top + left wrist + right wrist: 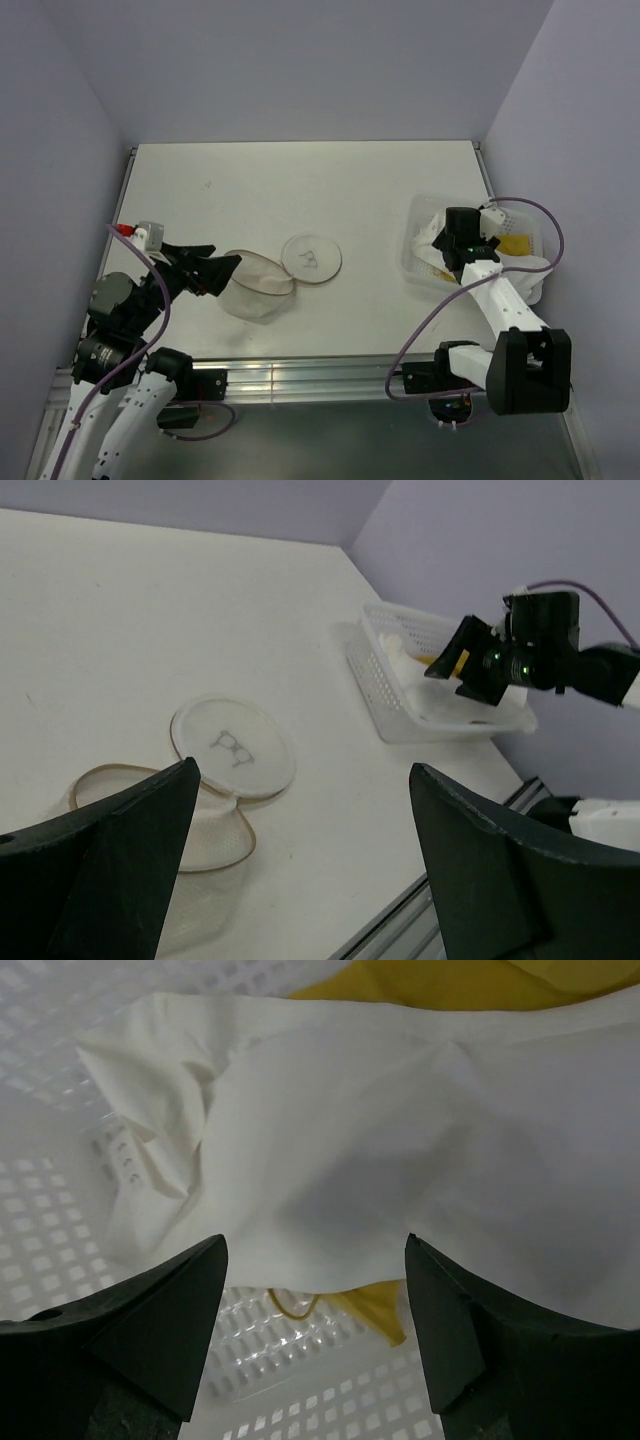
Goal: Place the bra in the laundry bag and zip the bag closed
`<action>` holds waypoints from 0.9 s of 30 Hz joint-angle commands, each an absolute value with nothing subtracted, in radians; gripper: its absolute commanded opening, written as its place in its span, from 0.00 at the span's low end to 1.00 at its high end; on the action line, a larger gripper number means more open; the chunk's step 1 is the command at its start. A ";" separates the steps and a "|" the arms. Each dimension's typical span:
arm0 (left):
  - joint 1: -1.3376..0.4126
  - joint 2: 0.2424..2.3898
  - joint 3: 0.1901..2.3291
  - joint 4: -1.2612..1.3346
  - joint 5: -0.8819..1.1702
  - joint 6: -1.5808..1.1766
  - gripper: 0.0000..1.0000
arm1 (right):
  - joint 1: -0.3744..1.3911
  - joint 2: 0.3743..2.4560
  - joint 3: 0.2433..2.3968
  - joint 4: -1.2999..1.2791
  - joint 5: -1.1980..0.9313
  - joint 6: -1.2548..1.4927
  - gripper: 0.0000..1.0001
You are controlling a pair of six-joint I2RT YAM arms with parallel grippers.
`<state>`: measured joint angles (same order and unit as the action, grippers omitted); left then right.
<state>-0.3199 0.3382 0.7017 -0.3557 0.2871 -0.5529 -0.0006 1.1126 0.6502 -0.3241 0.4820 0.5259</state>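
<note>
The laundry bag (262,288) is a white mesh pouch with a tan rim, lying open at the table's front left. Its round flap (311,257) lies flat beside it. My left gripper (226,256) stands open at the bag's left edge, holding nothing. In the left wrist view the bag (140,815) lies under the wide-apart fingers of the left gripper (300,780). The mustard-yellow bra (440,980) lies in the white basket (420,272), mostly covered by a white cloth (380,1140). A strap and a corner of the bra (385,1305) peek out below that cloth. My right gripper (315,1250) hangs open just above the cloth.
The perforated white basket (385,695) stands at the table's right edge, close to the right wall. Another white garment (525,268) lies in its near part. The table's metal front rail (300,375) runs below the bag. Purple walls close in the back and both sides.
</note>
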 commanded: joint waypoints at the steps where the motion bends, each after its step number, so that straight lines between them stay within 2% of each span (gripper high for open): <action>1: -0.370 0.367 0.692 -0.370 0.312 -0.440 0.93 | -0.046 1.181 0.704 -0.311 0.465 0.523 0.79; 9: -0.495 0.362 0.692 -0.383 0.258 -0.440 0.92 | -0.086 1.388 0.822 -0.279 0.388 0.531 0.72; 12: -0.522 0.360 0.692 -0.390 0.235 -0.445 0.92 | -0.092 1.456 0.862 -0.295 0.391 0.525 0.63; 13: -0.532 0.362 0.692 -0.390 0.232 -0.445 0.91 | -0.091 1.460 0.862 -0.290 0.393 0.526 0.58; 14: -0.535 0.365 0.693 -0.390 0.227 -0.445 0.91 | -0.092 1.459 0.858 -0.284 0.399 0.526 0.47; 16: -0.545 0.370 0.692 -0.391 0.222 -0.445 0.91 | -0.092 1.442 0.848 -0.269 0.405 0.523 0.34; 19: -0.546 0.371 0.693 -0.393 0.215 -0.445 0.91 | -0.092 1.419 0.848 -0.253 0.416 0.517 0.17; 20: -0.548 0.370 0.693 -0.393 0.212 -0.445 0.91 | -0.092 1.405 0.853 -0.253 0.423 0.517 0.04; 21: -0.546 0.370 0.693 -0.394 0.212 -0.445 0.91 | -0.092 1.394 0.856 -0.253 0.425 0.515 0.00; 27: -0.545 0.367 0.689 -0.393 0.204 -0.448 0.91 | -0.091 1.140 0.792 -0.193 0.407 0.526 0.00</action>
<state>-0.5430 0.3702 0.6903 -0.4034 0.2195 -0.4641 -0.0856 1.2888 0.8074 -0.2729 0.3920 0.5228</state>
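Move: The white cloth lies in the basket below the right hand: its middle is about 2 cm ahead, 9 cm to the right and 6 cm down, while its near-left part is only some 4 cm ahead. A yellow patch peeks out roughly 4 cm back and 8 cm below the hand, and the yellow cloth shows about 3 cm ahead, 15 cm right and 7 cm down. From the left hand, the white cloth is some 13 cm ahead, 54 cm right and 27 cm below. Sink the open right gripper about 4 cm into the basket, tipping its fingers slightly further down and sliding forward 4 cm over the white cloth's left part. Shut the fingers fully there to pinch a fold, then lift about 5 cm, keeping hold and levelling the wrist back. Meanwhile ease the empty, open left gripper a few centimetres right, down and back, turning it some 10 degrees clockwise. ##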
